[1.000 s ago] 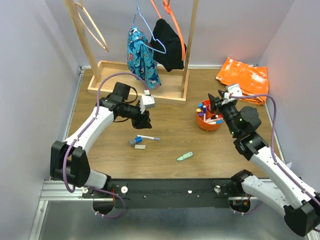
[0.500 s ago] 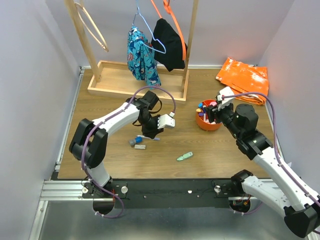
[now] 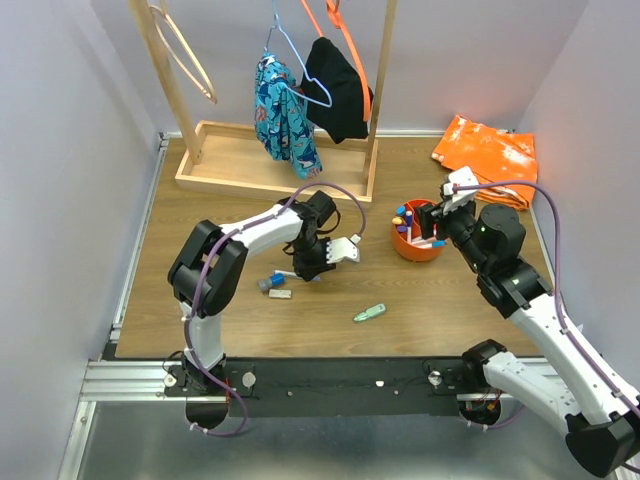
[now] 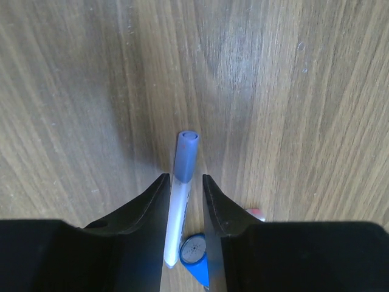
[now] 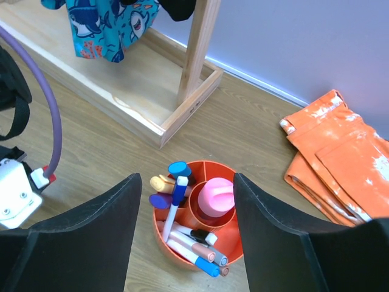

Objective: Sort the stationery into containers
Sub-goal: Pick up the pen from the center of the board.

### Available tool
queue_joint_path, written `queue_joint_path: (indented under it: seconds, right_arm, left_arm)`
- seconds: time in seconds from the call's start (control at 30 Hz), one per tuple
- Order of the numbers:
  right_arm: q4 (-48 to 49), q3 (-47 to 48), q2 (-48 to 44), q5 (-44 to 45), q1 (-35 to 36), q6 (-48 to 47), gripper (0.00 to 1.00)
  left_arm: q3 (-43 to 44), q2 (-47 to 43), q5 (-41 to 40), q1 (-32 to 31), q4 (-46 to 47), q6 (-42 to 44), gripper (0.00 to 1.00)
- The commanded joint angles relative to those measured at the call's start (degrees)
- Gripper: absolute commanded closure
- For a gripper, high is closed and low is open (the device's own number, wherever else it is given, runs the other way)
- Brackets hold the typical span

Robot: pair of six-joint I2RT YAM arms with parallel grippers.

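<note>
A thin white pen with a blue cap (image 4: 182, 182) lies flat on the wooden table. My left gripper (image 4: 182, 184) reaches down over it with a finger close on each side. The left finger touches the pen and a thin gap shows at the right finger. In the top view this gripper (image 3: 305, 270) covers part of the pen. My right gripper (image 5: 187, 177) hangs open above the round orange cup (image 5: 176, 246), also seen from above (image 3: 415, 250). The cup holds a pink highlighter (image 5: 217, 196) in its centre and several pens and highlighters around it. A mint-green piece (image 3: 369, 313) lies nearer the front.
A blue round-ended item (image 4: 196, 252) lies right beside the pen, with a small grey piece (image 3: 265, 285) and a white piece (image 3: 280, 294) close by. An orange cloth (image 3: 487, 150) lies at the back right. The wooden rack base (image 3: 230, 172) with hanging clothes stands behind.
My left arm has swung right and down onto the blue-capped pen, its jaws narrowing around it. My right gripper has opened wider and drawn back slightly above the cup.
</note>
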Motion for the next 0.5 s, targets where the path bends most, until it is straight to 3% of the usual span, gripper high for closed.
queue_joint_path:
  seconds: [0.0,0.13,0.23,0.27,0.3,0.37,0.47]
  right_arm:
    - [1.09,1.53,-0.42,2.18,-0.77,-0.41,0.3]
    - [2.23,1.62,-0.6,3.23,-1.39,0.29,0.3]
    - [4.51,2.32,-0.34,8.05,-2.26,3.27,0.27]
    - [5.65,2.32,0.01,13.82,-2.62,4.68,0.25]
    - [6.45,2.58,0.54,17.09,-3.14,6.17,0.14]
    - [6.46,3.46,3.07,25.25,-5.51,10.04,0.03]
    - [5.06,6.62,5.55,29.16,-8.42,14.08,0.0]
  left_arm:
    - [0.94,1.87,-1.42,-0.8,0.16,-0.59,0.68]
    - [0.06,2.76,-1.77,-1.15,0.08,-0.59,0.71]
    - [-0.99,2.93,-1.51,-1.33,-0.1,-0.41,0.76]
    - [-1.43,3.02,-1.42,-1.42,-0.27,-0.07,0.79]
    - [-1.44,3.46,-1.16,-1.42,-0.45,0.02,0.9]
    - [-0.65,3.81,0.07,-1.5,-2.02,0.11,0.99]
    - [1.89,3.99,2.79,-1.59,-4.4,-0.06,1.0]
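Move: The pen lies on the board right under the left hand, which hangs over its blue cap end; the pen's middle is about 3 cm to the left, level fore and aft, and roughly 1 cm below. The blue cylinder lies some 9 cm left and 2 cm back, the eraser about 7 cm left and 4 cm back, both at about the pen's height. From the right hand the pen is roughly 29 cm left, 4 cm back and 27 cm down. The pen, lying crosswise between the left fingertips, is pinched near its blue cap as the left hand sinks the last 1 cm or so and the half-open fingers close from front and back. The empty right hand swings away from the orange container, about 6 cm right with a little forward, turning some 20 degrees clockwise and opening wide. ##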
